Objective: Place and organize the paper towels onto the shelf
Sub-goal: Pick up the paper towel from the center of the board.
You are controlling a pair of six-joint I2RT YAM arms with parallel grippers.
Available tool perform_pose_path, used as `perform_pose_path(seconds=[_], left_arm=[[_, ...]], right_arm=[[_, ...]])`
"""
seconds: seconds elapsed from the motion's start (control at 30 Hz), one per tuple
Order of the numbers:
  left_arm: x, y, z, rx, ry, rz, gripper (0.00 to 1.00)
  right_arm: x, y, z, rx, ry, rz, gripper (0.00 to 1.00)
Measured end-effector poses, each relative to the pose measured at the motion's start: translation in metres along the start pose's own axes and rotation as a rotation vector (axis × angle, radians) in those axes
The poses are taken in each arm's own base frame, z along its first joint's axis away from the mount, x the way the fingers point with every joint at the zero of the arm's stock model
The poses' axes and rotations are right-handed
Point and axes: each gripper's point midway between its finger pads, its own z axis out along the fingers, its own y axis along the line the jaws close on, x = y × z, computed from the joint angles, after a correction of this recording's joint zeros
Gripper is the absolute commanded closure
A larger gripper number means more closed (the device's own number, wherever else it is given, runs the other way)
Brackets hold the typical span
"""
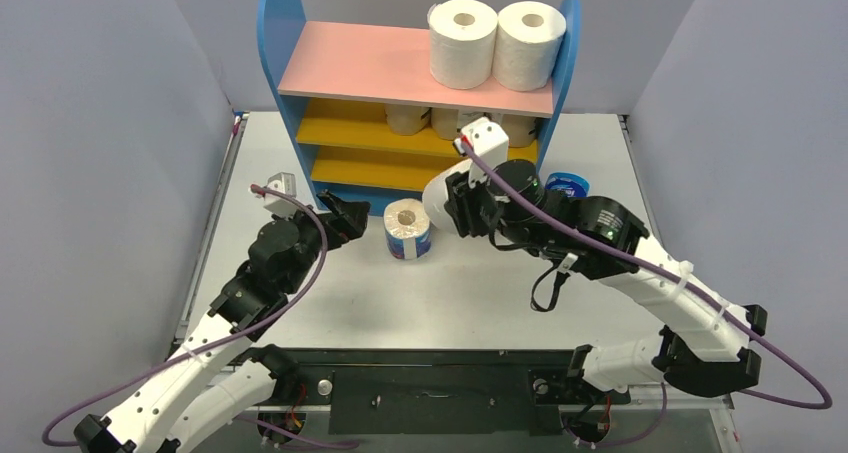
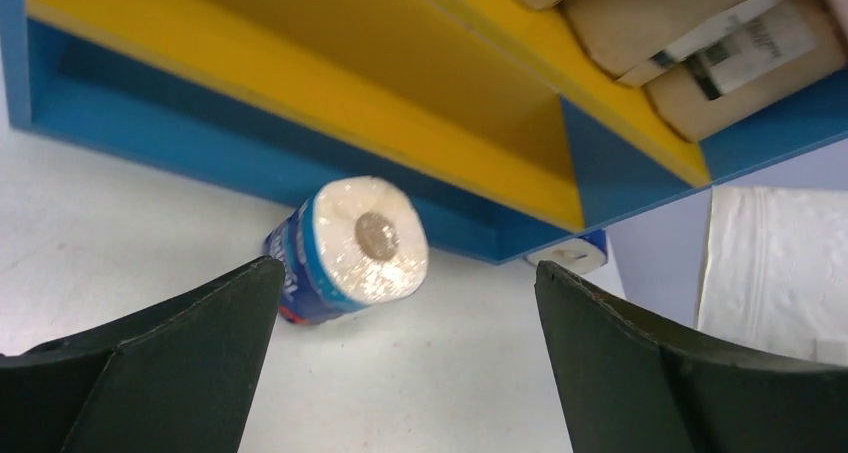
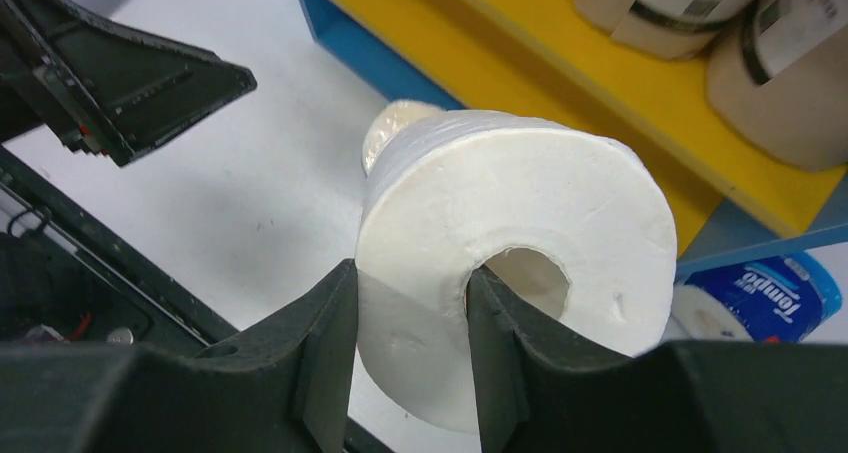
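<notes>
The shelf stands at the back, with two white paper towels on its pink top and tan-wrapped rolls on the upper yellow board. My right gripper is shut on a third white roll, one finger inside its core and the other outside its wall, held above the table before the shelf's lower boards. A blue-and-white wrapped roll stands on the table in front of the blue base. My left gripper is open well above the table, with nothing between its fingers.
A second blue-wrapped roll lies on the table by the shelf's right side panel, behind the right arm. Grey walls close in the table on both sides. The two grippers are both well higher than the standing blue roll.
</notes>
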Motion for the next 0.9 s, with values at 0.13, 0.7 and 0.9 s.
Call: perform_pose_path(seconds=[0.13, 0.7, 0.9], left_arm=[[-0.026, -0.031, -0.003, 0.123, -0.075, 0.055, 0.04], [-0.079, -0.124, -0.034, 0.559, -0.321, 0.484, 0.04], [-0.093, -0.140, -0.047, 0.639, -0.437, 0.640, 0.04]], right_arm=[[-0.042, -0.001, -0.014, 0.001, -0.087, 0.001, 0.76], [-0.116, 0.030, -0.006, -0.036, -0.193, -0.112, 0.75], [-0.124, 0.032, 0.002, -0.021, -0.215, -0.146, 0.74]])
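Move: The white paper towel already in the right hand's grip is bound for the free spot on the pink shelf, about 30 cm ahead, 8 cm left and 2 cm above the right hand; the nearer shelf roll stands 11 cm to the right of that spot, and the blue-wrapped roll is 12 cm ahead, 6 cm left and some 31 cm below the hand. From the left hand, the held paper towel lies 13 cm right, about level fore and aft, and 9 cm higher. The right hand, still pinching the wall of the white paper towel with one finger in its core and the other outside, carries it up about 11 cm in front of the shelf, then mainly left some 6 cm towards the left hand and a little forward, tipping its fingers up by roughly 15 degrees. The left hand stays wide open and empty as it rises about 17 cm with a slight shift right towards the held roll, its fingers swinging up by about 50 degrees and its wrist also rolling and turning clockwise by some 20 degrees. ##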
